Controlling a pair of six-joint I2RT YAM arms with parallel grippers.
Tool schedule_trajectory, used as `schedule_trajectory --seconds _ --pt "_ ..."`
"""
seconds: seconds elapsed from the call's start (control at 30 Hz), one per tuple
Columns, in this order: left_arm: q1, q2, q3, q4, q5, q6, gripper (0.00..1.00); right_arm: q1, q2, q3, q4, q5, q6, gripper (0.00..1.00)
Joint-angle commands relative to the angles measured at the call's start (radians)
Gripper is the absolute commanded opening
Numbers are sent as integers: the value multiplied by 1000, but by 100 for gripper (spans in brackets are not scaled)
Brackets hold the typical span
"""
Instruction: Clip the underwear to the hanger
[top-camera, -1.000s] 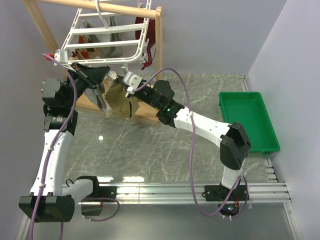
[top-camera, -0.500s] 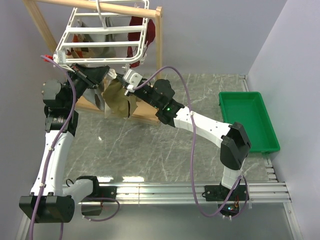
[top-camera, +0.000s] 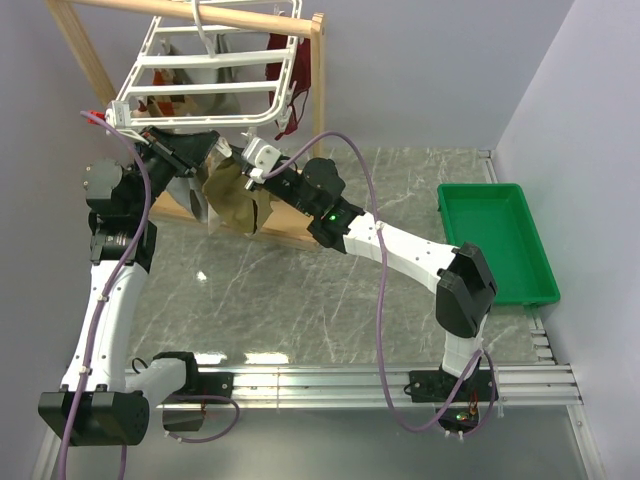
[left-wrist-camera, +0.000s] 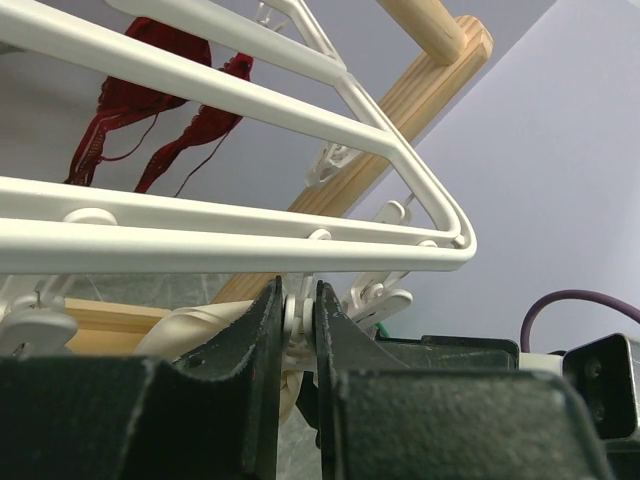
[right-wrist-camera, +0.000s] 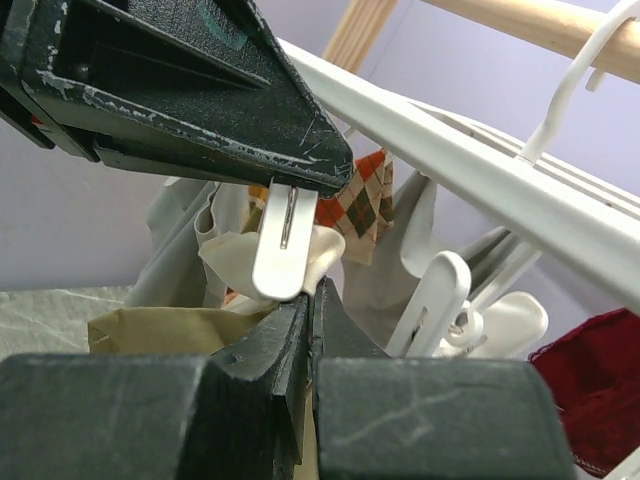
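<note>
The white grid hanger hangs tilted from the wooden stand. My left gripper is just under its near rail, jaws closed on the top of a white clip below the hanger's rail. My right gripper is shut on the top edge of the tan underwear, which hangs below it. In the right wrist view the right gripper sits directly under that clip's lower end, touching it, with the underwear bunched at its left. The left gripper's fingers fill the upper left.
The wooden frame stand carries the hanger. A dark red garment, a grey garment and an argyle cloth hang from other clips. A green tray sits at the right of the marble table.
The hanger is still tilted. The right gripper still holds the underwear's top edge at the clip that the left gripper holds.
</note>
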Motion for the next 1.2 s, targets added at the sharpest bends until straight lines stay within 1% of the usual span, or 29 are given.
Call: schedule_trajectory --seconds 0.0,0.3,0.53,0.93,1.07,1.17 --pt "-11 -12 27 -21 45 12 18 11 -5 61 55 10 -3 0" --pt "-11 -12 46 -44 22 46 20 10 -18 52 66 9 3 0" --pt "-11 -20 52 -47 2 59 28 10 -25 63 59 0 20 0" --pt "-11 -26 55 -36 5 62 38 11 -36 57 50 -11 32 0" --pt "-11 -25 57 -35 5 65 40 11 -35 67 50 -13 35 0" --pt "-11 -25 61 -36 5 70 43 11 -32 69 50 -14 37 0"
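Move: The clip's handles sit squeezed between the left fingertips, its middle about 1 cm ahead and 1 cm below that hand, with the underwear's cream waistband some 3 cm below and 1 cm right, level ahead. The hanger's near bar runs roughly 3 cm above and 1 cm ahead, and the next clip hangs about 3 cm farther out and 4 cm right at hand height. For the right hand, pinching the waistband, the clip is about 2 cm left and 2 cm above, neither ahead nor back. The left hand eases its squeeze off the clip's handles, spreading its fingers from nearly shut to a bit under half open while staying practically in place under the hanger's near bar, with less than half a centimetre of drift and a turn of barely 5 degrees, so that the jaws can close on the cream waistband. The right hand holds still with its fingers shut, keeping its pinch on the waistband and holding the underwear up at the clip throughout. ##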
